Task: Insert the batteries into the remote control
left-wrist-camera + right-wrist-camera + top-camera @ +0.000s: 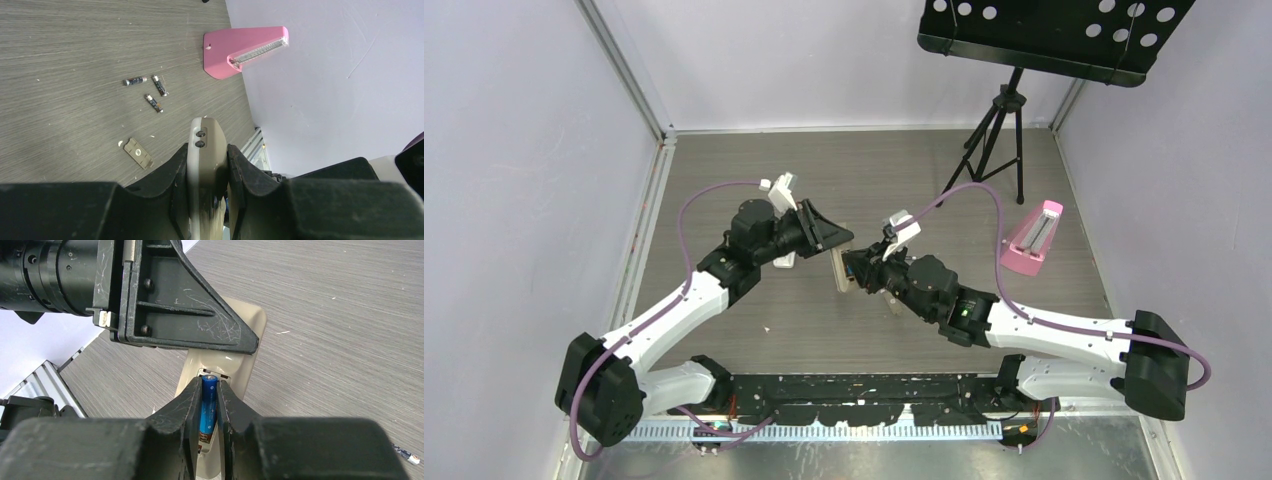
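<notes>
My left gripper [832, 240] is shut on the tan-beige remote control [840, 268] and holds it on edge above the table; the left wrist view shows the remote's end [204, 145] clamped between the fingers. My right gripper [864, 268] is shut on a blue battery [208, 405], whose tip sits at the remote's open battery recess [216, 374]. Three loose dark batteries [154, 103] lie on the table beyond the remote. One of them shows at the right wrist view's lower right [406, 454].
A tan battery cover [138, 153] lies on the table near the loose batteries. A pink wedge-shaped object [1032, 238] sits at the right, by the wall. A black music stand [1054, 40] on a tripod stands at the back right.
</notes>
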`<state>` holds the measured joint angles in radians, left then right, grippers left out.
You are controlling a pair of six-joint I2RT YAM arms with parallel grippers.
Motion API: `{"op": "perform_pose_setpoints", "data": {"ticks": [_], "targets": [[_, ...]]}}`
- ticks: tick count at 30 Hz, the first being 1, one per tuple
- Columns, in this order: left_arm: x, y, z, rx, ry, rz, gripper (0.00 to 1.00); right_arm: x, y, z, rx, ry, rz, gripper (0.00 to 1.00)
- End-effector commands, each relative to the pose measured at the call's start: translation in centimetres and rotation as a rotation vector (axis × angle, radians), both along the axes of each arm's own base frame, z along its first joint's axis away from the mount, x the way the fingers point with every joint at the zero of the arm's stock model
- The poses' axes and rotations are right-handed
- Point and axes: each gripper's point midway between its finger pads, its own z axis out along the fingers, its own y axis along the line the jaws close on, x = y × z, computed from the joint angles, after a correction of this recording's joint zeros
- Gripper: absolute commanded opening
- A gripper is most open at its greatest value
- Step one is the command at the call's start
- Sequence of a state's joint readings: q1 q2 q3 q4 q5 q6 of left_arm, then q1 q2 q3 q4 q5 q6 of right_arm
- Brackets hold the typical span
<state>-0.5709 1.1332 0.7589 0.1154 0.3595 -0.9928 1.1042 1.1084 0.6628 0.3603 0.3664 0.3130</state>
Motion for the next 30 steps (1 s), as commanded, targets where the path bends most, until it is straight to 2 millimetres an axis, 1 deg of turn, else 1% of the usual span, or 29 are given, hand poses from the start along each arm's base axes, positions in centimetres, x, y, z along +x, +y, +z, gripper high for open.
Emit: {"op": "perform_pose_setpoints", "data": {"ticks": [1,4,8,11,13,16,20,23,26,29,30], "targets": [[0.2,-0.6,4.4,-0.085,-0.077,-0.021,0.00,-0.4,-0.1,-0.2,0.016,0.004,0.008,0.24],[0.3,-0.5,4.2,-0.082,-0.074,-0.018,0.00,-0.6,-0.3,-0.2,0.024,0.012,0.009,0.29],[0.4,-0.4,3.8,-0.076,-0.068,-0.014,0.00,-0.6,-0.6,0.3,0.033,0.018,-0.002,0.33],[0.5,-0.4,3.5,-0.068,-0.066,-0.011,0.00,-0.5,-0.8,0.8,0.038,0.027,-0.016,0.36],[0.6,-0.3,3.3,-0.058,-0.067,-0.005,0.00,-0.4,-0.9,1.3,0.056,0.045,-0.032,0.40],[0.8,-0.2,2.9,-0.043,-0.066,0.003,0.00,-0.5,-1.1,2.1,0.082,0.068,-0.042,0.52],[1.1,0.1,2.2,-0.024,-0.066,0.016,0.00,-0.6,-1.5,2.5,0.127,0.109,-0.064,0.69],[1.3,0.2,1.7,-0.013,-0.065,0.023,0.00,-0.8,-2.1,2.9,0.198,0.159,-0.091,0.79],[1.6,0.4,1.5,-0.007,-0.073,0.033,0.00,-0.5,-3.3,3.0,0.309,0.250,-0.180,0.87],[2.0,0.5,1.6,-0.004,-0.089,0.040,0.00,-0.1,-5.0,2.2,0.464,0.381,-0.304,0.92],[2.1,0.5,1.6,-0.003,-0.091,0.045,0.00,-0.2,-5.3,1.8,0.519,0.416,-0.318,0.93]]}}
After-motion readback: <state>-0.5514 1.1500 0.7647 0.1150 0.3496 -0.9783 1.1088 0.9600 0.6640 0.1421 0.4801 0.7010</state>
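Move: The blue battery stands between the right gripper's pads, level with them, already at the remote's open compartment. From the right hand, the battery cover lies on the table about 5 cm ahead, 10 cm right and 23 cm below. The loose batteries are some 13 cm ahead and 14 cm right, the white remote about 18 cm ahead and 14 cm left, both equally low. From the left hand, which holds the remote, the blue battery is about 4 cm back, 1 cm right and 2 cm lower. Let go of the blue battery: open the right fingers from nearly shut to almost fully wide, easing back about 1 cm and dipping slightly as they part. Then draw the right gripper away from the remote, some 3 cm to the right and rising at the end, while tipping its fingers down about 15 degrees and rolling its left side up. Keep the left gripper pinching the remote, all but still. ##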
